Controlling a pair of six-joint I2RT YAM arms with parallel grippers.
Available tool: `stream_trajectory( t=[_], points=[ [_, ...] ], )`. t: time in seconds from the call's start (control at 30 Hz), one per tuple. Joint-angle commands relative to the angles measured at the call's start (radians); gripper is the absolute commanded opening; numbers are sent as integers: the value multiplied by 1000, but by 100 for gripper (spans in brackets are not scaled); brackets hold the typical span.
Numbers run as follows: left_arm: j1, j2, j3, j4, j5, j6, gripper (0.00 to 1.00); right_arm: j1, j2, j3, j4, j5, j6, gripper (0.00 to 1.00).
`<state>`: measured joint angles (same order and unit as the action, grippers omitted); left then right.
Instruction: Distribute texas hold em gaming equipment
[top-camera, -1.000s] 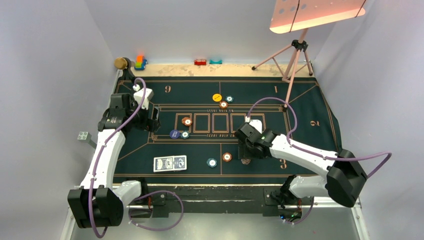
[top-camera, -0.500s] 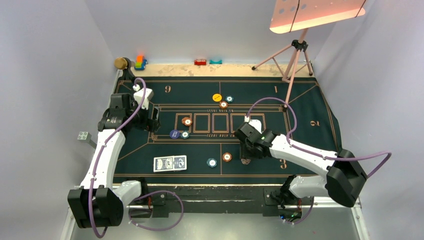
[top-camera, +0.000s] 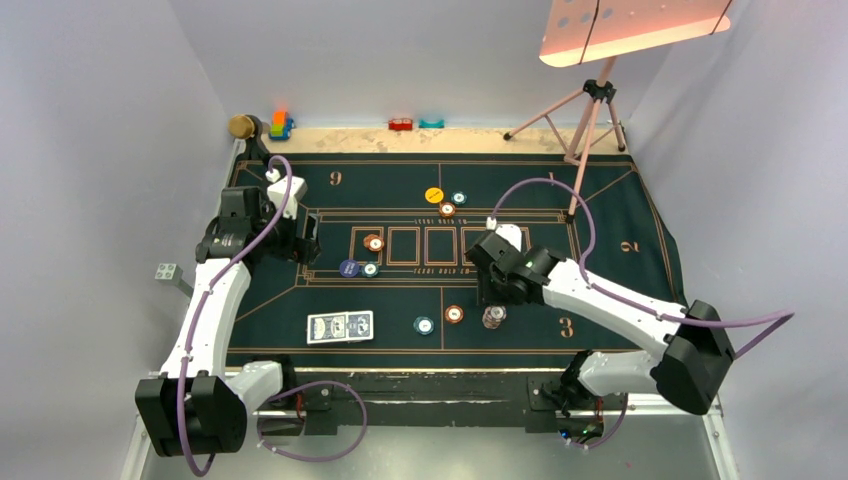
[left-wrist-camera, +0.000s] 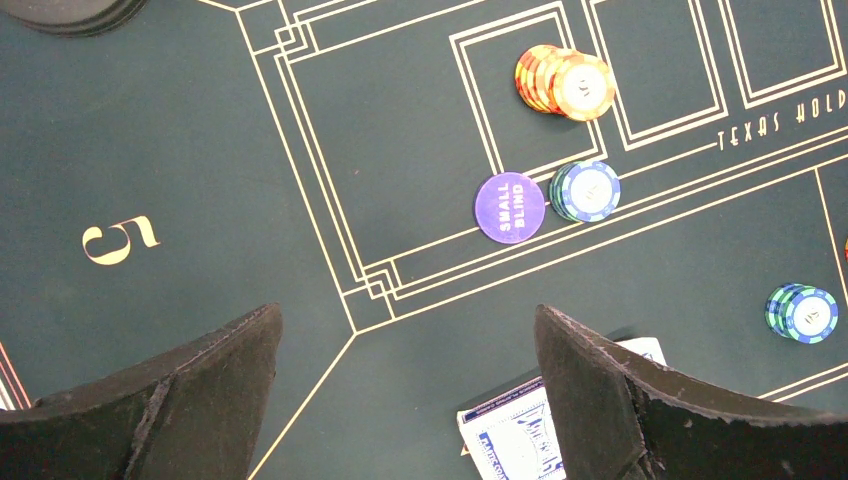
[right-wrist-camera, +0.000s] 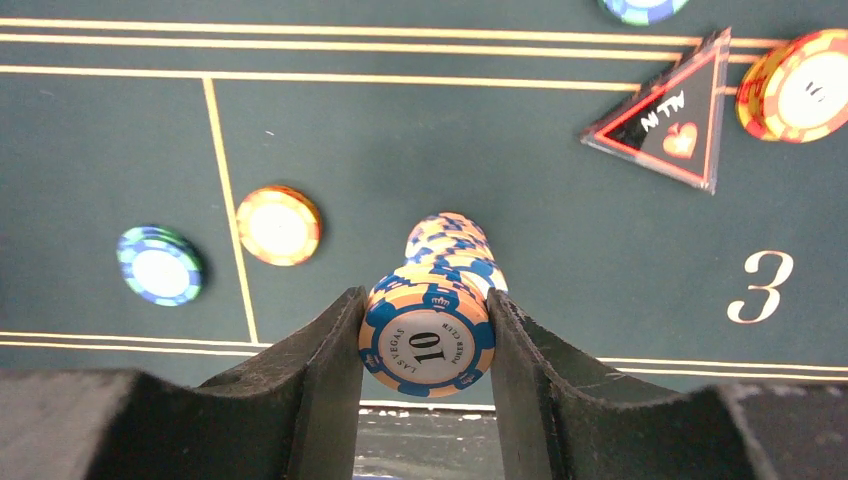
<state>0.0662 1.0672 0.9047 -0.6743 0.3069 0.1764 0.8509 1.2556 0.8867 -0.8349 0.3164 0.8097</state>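
My right gripper (right-wrist-camera: 424, 305) is shut on a stack of peach-and-blue poker chips (right-wrist-camera: 427, 342), which stands near the figure 3 (top-camera: 492, 317). The part of the stack in its grip is off the mat, and the rest still stands on it. To its left lie an orange chip (right-wrist-camera: 279, 225) and a teal chip (right-wrist-camera: 159, 265). A black, red-edged triangular marker (right-wrist-camera: 670, 120) and an orange stack (right-wrist-camera: 800, 85) lie beyond. My left gripper (left-wrist-camera: 408, 370) hangs open over bare mat, with the blue-backed cards (left-wrist-camera: 520, 435) by its right finger. Ahead of it are a purple small-blind button (left-wrist-camera: 509, 208), teal chips (left-wrist-camera: 586, 190) and an orange stack (left-wrist-camera: 562, 82). A yellow button (top-camera: 434, 195) lies far centre.
The dark green felt mat (top-camera: 620, 200) covers the table. Toy blocks (top-camera: 281, 124) and a brown ball (top-camera: 240, 125) sit at the back left, with small red (top-camera: 401, 124) and teal (top-camera: 431, 123) pieces at the back edge. A pink tripod (top-camera: 590, 110) stands at the back right.
My right gripper has closed on chips from the stack and the arm has lifted, so the chips left on the mat now show more in the top view. The left arm has not moved.
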Motion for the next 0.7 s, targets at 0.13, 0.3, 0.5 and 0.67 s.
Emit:
stream_trajectory(
  t=[0.13,0.3,0.5,0.67],
  points=[
    [9,-18,5,21,-1,5,100,6,79,189,10,17,-79,1],
    [10,-12,7,21,-7,2,100,39,236,324,74,-3,-134,0],
    [9,-8,5,23,-14,4,100,74,485,525,154,-9,-210,0],
    [10,-13,1,25,-14,9,100,79,648,672,216,-31,-272,0]
  ],
)
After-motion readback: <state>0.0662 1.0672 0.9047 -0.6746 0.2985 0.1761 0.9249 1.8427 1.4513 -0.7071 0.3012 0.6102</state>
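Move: Small blind button, where the held blue-and-white chips seem bound, lies about 11 cm ahead of the right hand, 28 cm to its left and 9 cm below. Of the button, a green stack stands 4 cm to the right and level with it, and an orange stack 5 cm right and 7 cm farther out. Under the right hand, the remaining stack is some 1 cm back and 1 cm right. From the left hand the button is about 3 cm ahead, 5 cm right and 15 cm below. Swinging left by about 15 cm and forward some 9 cm, the right hand carries its still-pinched chips away from the remaining stack towards the small blind button. It first rises about 3 cm, then speeds up leftward while sinking nearly back to its starting height, turning some 15 degrees counter-clockwise with the grip kept. ##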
